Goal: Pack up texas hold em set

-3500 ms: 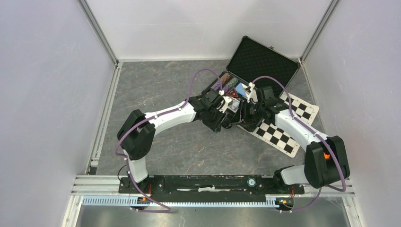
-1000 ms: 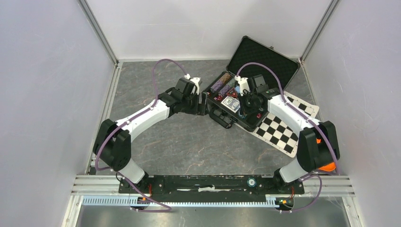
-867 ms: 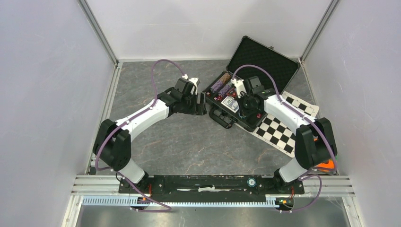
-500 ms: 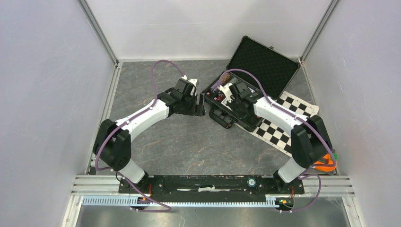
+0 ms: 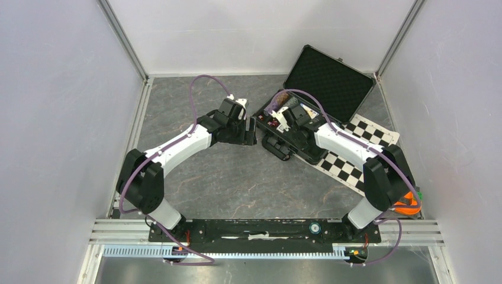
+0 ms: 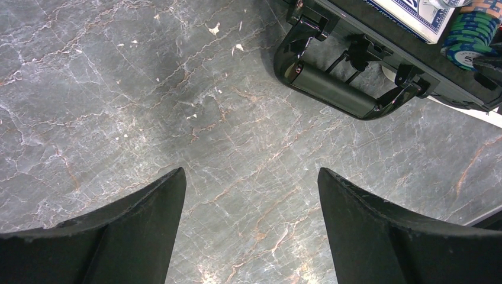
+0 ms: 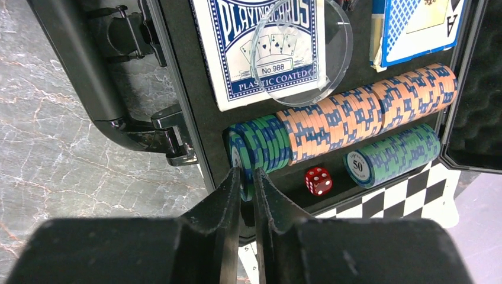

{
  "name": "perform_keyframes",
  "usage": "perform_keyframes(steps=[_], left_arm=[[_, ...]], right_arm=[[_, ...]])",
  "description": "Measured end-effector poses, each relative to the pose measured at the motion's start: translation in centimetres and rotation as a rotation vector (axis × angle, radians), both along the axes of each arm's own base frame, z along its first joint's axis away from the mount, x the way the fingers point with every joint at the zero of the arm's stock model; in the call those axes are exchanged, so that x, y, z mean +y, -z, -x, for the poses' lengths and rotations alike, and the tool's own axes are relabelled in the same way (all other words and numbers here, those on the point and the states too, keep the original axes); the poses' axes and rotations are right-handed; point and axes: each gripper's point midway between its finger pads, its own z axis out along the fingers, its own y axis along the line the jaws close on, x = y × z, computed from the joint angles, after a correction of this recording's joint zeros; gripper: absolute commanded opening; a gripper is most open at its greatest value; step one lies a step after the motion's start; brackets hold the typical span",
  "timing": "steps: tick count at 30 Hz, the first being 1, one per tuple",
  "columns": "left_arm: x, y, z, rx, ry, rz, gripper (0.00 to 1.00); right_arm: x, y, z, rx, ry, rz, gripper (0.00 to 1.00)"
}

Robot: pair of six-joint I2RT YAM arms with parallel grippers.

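The black case (image 5: 327, 72) lies open at the back right, its handle (image 6: 334, 89) toward my left arm. In its tray lie a blue card deck (image 7: 260, 47) under a clear round disc (image 7: 302, 50), a second deck (image 7: 417, 26), a row of teal chips (image 7: 260, 151) and orange-blue chips (image 7: 355, 115), another teal stack (image 7: 393, 157) and a red die (image 7: 318, 181). My right gripper (image 7: 247, 176) stands barely open, its tips either side of the end teal chip. My left gripper (image 6: 251, 177) hangs wide open over bare floor left of the handle.
A black-and-white checkered mat (image 5: 349, 168) lies under the case's right side. An orange ring toy (image 5: 405, 204) sits by the right arm's base. Grey marbled floor (image 5: 237, 177) stretches in front, with white walls all round.
My right arm has turned its wrist over the tray and its jaws have closed to nearly shut. The left arm, earlier at the case, now rests left of it and has opened its gripper wide.
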Motion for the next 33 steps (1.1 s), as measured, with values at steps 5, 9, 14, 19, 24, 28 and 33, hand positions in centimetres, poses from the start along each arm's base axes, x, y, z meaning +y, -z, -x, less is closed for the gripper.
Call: perform_keyframes(steps=[5,9,14,19,24,28,33], left_arm=[[0.0,0.0,0.0,0.0,0.0,0.001,0.88],[0.0,-0.2,0.0,-0.004,0.001,0.003,0.88],[0.0,-0.5,0.0,-0.01,0.001,0.007,0.88],[0.0,-0.6,0.0,-0.013,0.001,0.009,0.88],[0.0,-0.6,0.0,-0.013,0.001,0.009,0.89],[0.0,-0.7,0.0,-0.014,0.002,0.009,0.89],[0.0,-0.8,0.1,-0.017,0.004,0.01,0.89]], right_arm=[[-0.3,-0.1,0.1,-0.01,0.002,0.031,0.3],[-0.7,-0.1,0.2,-0.014,0.006,0.066,0.33],[-0.7,0.4,0.4,-0.003,0.006,0.093,0.33],[-0.8,0.8,0.4,-0.001,0.017,0.105,0.39],[-1.5,1.3,0.2,-0.01,0.071,0.145,0.39],[-1.7,1.2,0.1,-0.038,0.113,0.162,0.46],[-1.8,0.7,0.0,-0.077,0.145,0.181,0.58]])
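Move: Just off the right fingertips, about 2 cm ahead and 1 cm lower, sits the green 50-chip stack at the handle end of its row in the case. From that hand the orange chips are roughly 8 cm ahead and 6 cm right, the red die 2 cm ahead, 5 cm right and slightly lower, and the card box 6 cm ahead and 6 cm left. For the left hand the green stack is about 4 cm ahead, 23 cm right and 4 cm lower. Backing off from the face of the end green chip, the right hand shifts about 2 cm to its right towards the red die, dips about 1.5 cm, then rises slightly. Its nearly shut fingers open to about half, while the wrist rolls some 10 degrees, left side down, and turns a little clockwise, leaving the fingertips spread over the corner beside the stack. ##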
